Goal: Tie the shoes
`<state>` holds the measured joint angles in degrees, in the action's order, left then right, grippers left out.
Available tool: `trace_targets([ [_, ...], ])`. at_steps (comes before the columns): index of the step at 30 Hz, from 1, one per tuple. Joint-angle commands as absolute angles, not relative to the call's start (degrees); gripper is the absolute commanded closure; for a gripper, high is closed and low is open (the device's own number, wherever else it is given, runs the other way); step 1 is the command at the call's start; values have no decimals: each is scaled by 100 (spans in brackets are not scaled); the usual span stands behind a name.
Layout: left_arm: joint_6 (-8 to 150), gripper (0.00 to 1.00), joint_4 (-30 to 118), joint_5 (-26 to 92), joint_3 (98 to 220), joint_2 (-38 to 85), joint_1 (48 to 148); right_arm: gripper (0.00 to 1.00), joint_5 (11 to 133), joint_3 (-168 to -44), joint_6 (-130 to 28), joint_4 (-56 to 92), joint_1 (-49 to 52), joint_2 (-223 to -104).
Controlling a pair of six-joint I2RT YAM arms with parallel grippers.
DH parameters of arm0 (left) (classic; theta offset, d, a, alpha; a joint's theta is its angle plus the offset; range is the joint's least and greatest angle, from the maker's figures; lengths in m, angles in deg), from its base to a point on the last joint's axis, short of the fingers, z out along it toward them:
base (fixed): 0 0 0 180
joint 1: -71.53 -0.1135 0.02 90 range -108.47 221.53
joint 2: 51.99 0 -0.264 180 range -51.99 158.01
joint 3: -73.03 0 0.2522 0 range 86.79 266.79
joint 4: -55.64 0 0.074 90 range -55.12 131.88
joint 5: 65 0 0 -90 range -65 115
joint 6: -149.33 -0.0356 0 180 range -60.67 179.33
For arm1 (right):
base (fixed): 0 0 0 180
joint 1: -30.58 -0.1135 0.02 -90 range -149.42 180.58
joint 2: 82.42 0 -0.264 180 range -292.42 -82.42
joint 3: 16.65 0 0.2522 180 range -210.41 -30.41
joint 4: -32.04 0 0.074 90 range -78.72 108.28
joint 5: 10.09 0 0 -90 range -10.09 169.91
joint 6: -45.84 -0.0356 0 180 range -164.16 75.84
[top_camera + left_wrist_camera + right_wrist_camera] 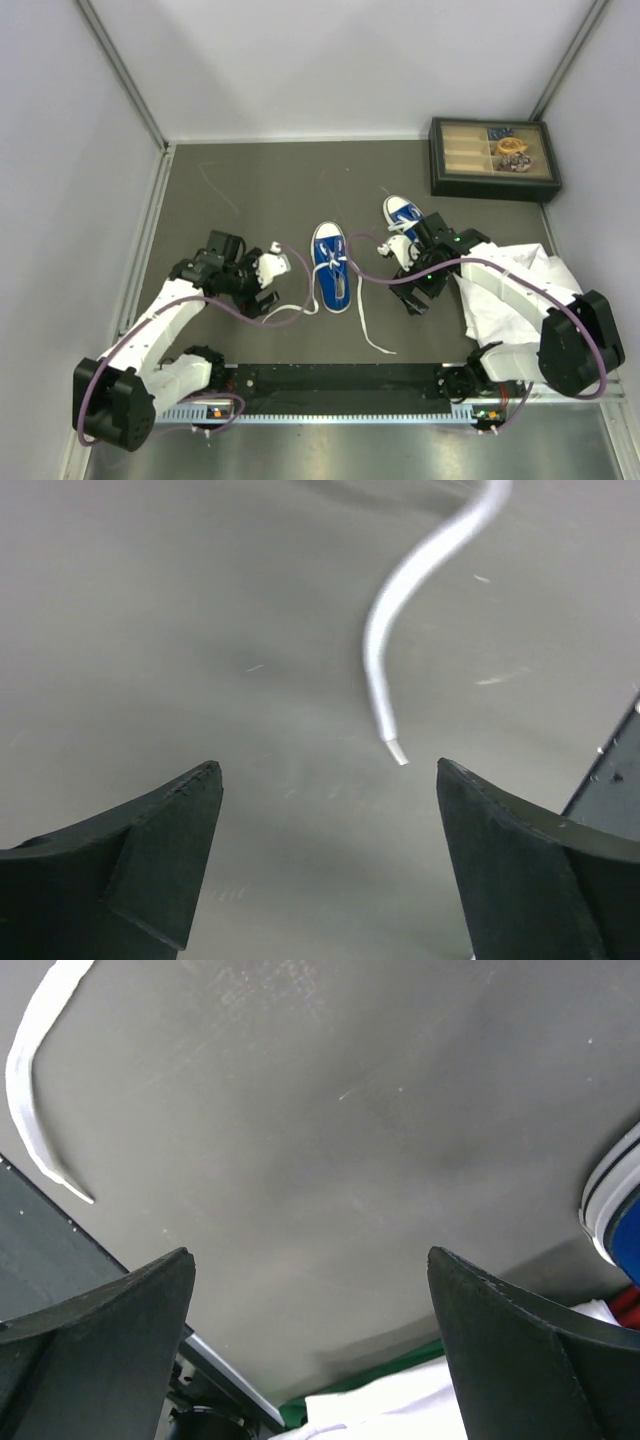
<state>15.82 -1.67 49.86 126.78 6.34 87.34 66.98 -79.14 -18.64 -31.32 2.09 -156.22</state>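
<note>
Two blue shoes with white toe caps lie on the dark mat. One shoe is in the middle with its white laces loose and spread to both sides. The other shoe lies behind it to the right, partly hidden by my right arm. My left gripper is open just left of the middle shoe. In the left wrist view a lace end hangs ahead of the open left gripper, untouched. My right gripper is open to the right of the middle shoe, low over bare mat, with a lace far left and a shoe's heel at the right edge.
A black compartment box sits at the back right. A crumpled white cloth lies under the right arm, and shows again below the right jaws. A black rail runs along the near edge. Grey walls close in both sides.
</note>
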Motion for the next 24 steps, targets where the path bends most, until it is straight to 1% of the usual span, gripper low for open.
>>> trace_targets([
  [1, 810, 14, 110, 5101, 12336, 663, 9218, 1, 6769, -8076, -1770, -3049, 114, -15757],
  [7, 905, 21, 689, 4864, 11914, 900, 9701, 1, 7041, -8094, -1375, -3436, 114, -15722],
  [11, 958, 27, 1233, 4488, 11730, 1181, 10008, 1, 7015, -8173, -1278, -3647, 114, -15678],
  [13, 932, 35, 1410, 4276, 11650, 1410, 10149, 1, 6928, -8235, -1269, -3726, 122, -15695],
  [14, 923, 46, 1515, 3970, 11606, 1471, 10272, 1, 6866, -8261, -1235, -3753, 114, -15713],
  [15, 1019, 85, 1734, 3706, 11588, 1594, 10290, 1, 6805, -8270, -1234, -3762, 105, -15722],
  [16, 1663, 100, 1893, 3390, 11614, 1630, 10299, 1, 6743, -8270, -1234, -3744, 87, -15748],
  [17, 1940, 100, 1955, 3248, 11789, 1648, 10125, 1, 6708, -8262, -1199, -3727, 61, -15766],
  [19, 2457, 100, 1816, 3649, 12018, 1631, 9765, 1, 6611, -8209, -1173, -3674, -79, -15783],
  [20, 2635, 100, 1763, 3929, 12219, 1604, 9319, 2, 6550, -8191, -1199, -3587, -149, -15783],
  [21, 2811, 100, 1754, 4289, 12308, 1543, 9098, 3, 6480, -8174, -1208, -3551, -281, -15783],
  [24, 3338, 100, 1814, 4608, 12607, 1560, 8595, 7, 6260, -8139, -1252, -3410, -632, -15801],
])
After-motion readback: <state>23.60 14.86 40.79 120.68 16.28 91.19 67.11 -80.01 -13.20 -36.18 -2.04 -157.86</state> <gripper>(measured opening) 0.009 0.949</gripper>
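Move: The free end of the left lace lies almost under the left hand, about 7 cm down, 2 cm back and 3 cm to its right. The middle blue shoe stands some 16 cm to that hand's right and 9 cm ahead; the right lace's end is roughly 29 cm right and 9 cm back. From the right hand, the left lace's end is about 33 cm left and 3 cm back. The left hand sinks about 7 cm, pinches the left lace's end, then draws it forward, left and slightly up. ##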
